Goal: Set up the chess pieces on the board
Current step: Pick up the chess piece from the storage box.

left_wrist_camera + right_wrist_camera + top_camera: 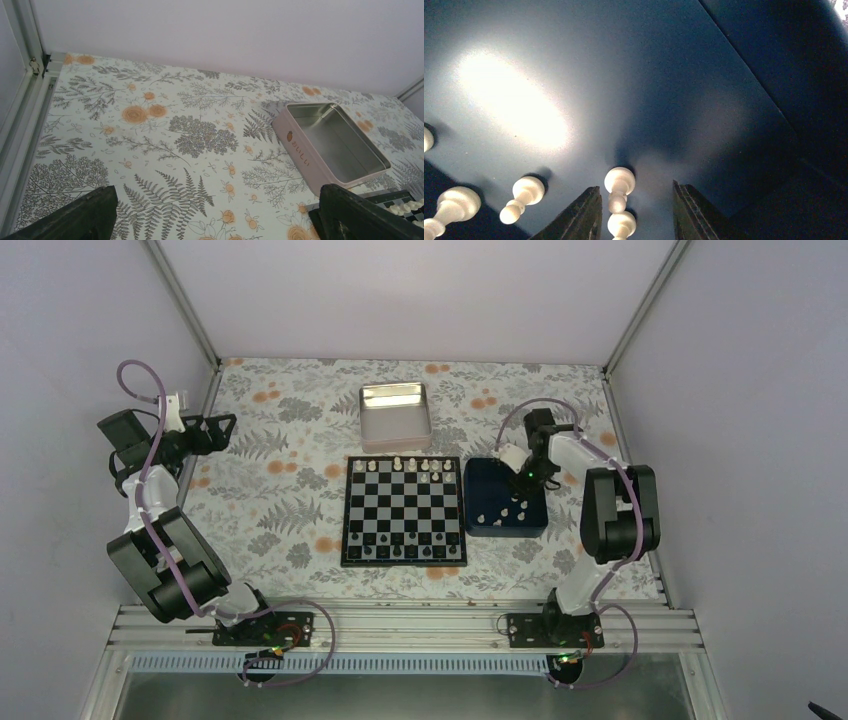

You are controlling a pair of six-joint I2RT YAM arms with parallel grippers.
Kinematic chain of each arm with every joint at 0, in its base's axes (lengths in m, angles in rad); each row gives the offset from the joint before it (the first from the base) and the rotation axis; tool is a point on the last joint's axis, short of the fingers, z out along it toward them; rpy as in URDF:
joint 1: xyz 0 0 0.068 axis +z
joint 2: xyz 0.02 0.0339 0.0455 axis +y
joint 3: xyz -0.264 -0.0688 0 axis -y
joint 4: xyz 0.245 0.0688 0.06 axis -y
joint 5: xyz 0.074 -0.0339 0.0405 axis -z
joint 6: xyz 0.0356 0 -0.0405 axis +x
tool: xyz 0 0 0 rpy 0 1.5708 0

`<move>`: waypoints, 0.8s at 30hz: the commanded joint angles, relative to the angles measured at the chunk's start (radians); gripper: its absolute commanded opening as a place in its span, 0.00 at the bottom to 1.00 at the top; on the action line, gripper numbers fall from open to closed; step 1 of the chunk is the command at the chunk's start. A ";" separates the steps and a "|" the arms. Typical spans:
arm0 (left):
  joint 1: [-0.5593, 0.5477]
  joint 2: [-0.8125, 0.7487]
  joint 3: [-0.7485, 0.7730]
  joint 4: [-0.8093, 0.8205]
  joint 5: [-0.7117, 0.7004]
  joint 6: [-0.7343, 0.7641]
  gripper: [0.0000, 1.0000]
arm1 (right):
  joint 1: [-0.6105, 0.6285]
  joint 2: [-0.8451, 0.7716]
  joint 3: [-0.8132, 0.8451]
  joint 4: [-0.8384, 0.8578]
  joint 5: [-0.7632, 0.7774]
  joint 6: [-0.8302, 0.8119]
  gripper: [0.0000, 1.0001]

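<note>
The black-and-white board point(346, 510) lies mid-table, with several white chess pieces point(410, 466) along its far row. More white pieces point(513, 510) lie in the dark blue tray point(480, 480) to its right. My right gripper point(525, 478) hangs low over that tray. In the right wrist view its jaws point(636, 200) stand open, either side of two small white pawns point(619, 182) without touching them. Another pawn point(524, 195) lies to the left. My left gripper point(222, 430) is open at the far left, holding nothing point(215, 210).
An open silver tin point(394, 415) stands behind the board, also seen in the left wrist view point(332, 142). Small dark pieces point(400, 552) line the board's near row. A floral cloth point(280, 490) covers the table, with enclosure walls on three sides.
</note>
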 commanded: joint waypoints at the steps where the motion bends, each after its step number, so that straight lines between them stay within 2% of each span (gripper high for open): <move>1: 0.007 -0.006 -0.011 0.028 0.028 0.002 1.00 | -0.008 0.020 -0.017 0.015 -0.030 -0.014 0.36; 15: 0.007 -0.003 -0.009 0.026 0.025 0.002 1.00 | -0.006 0.022 0.006 -0.008 -0.035 -0.014 0.11; 20: 0.007 -0.004 -0.007 0.024 0.026 0.001 1.00 | 0.017 -0.008 0.079 -0.061 -0.050 -0.007 0.08; 24: 0.007 -0.006 -0.007 0.022 0.024 0.001 1.00 | 0.093 -0.017 0.187 -0.125 -0.026 0.013 0.07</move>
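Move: The white chess piece the right hand is about to grip stands in the dark storage box almost under its part-open fingers, about 1 cm back and 2 cm below. Counted from that piece, a second white piece is about 2 cm back and 2 cm right, a third about 4 cm back and 3 cm left, and a fourth some 5 cm back and 2 cm right. From the left hand the target is roughly 73 cm right, 8 cm back and 20 cm below. Down by about 1.5 cm with a slight draw back, the right hand settles over the white piece, its fingers closing from part-open until they pinch the piece between the pads. It then turns back upward, rising about 2.5 cm while moving forward and a little left, the grip kept and the fingers still pointing nearly straight down. ##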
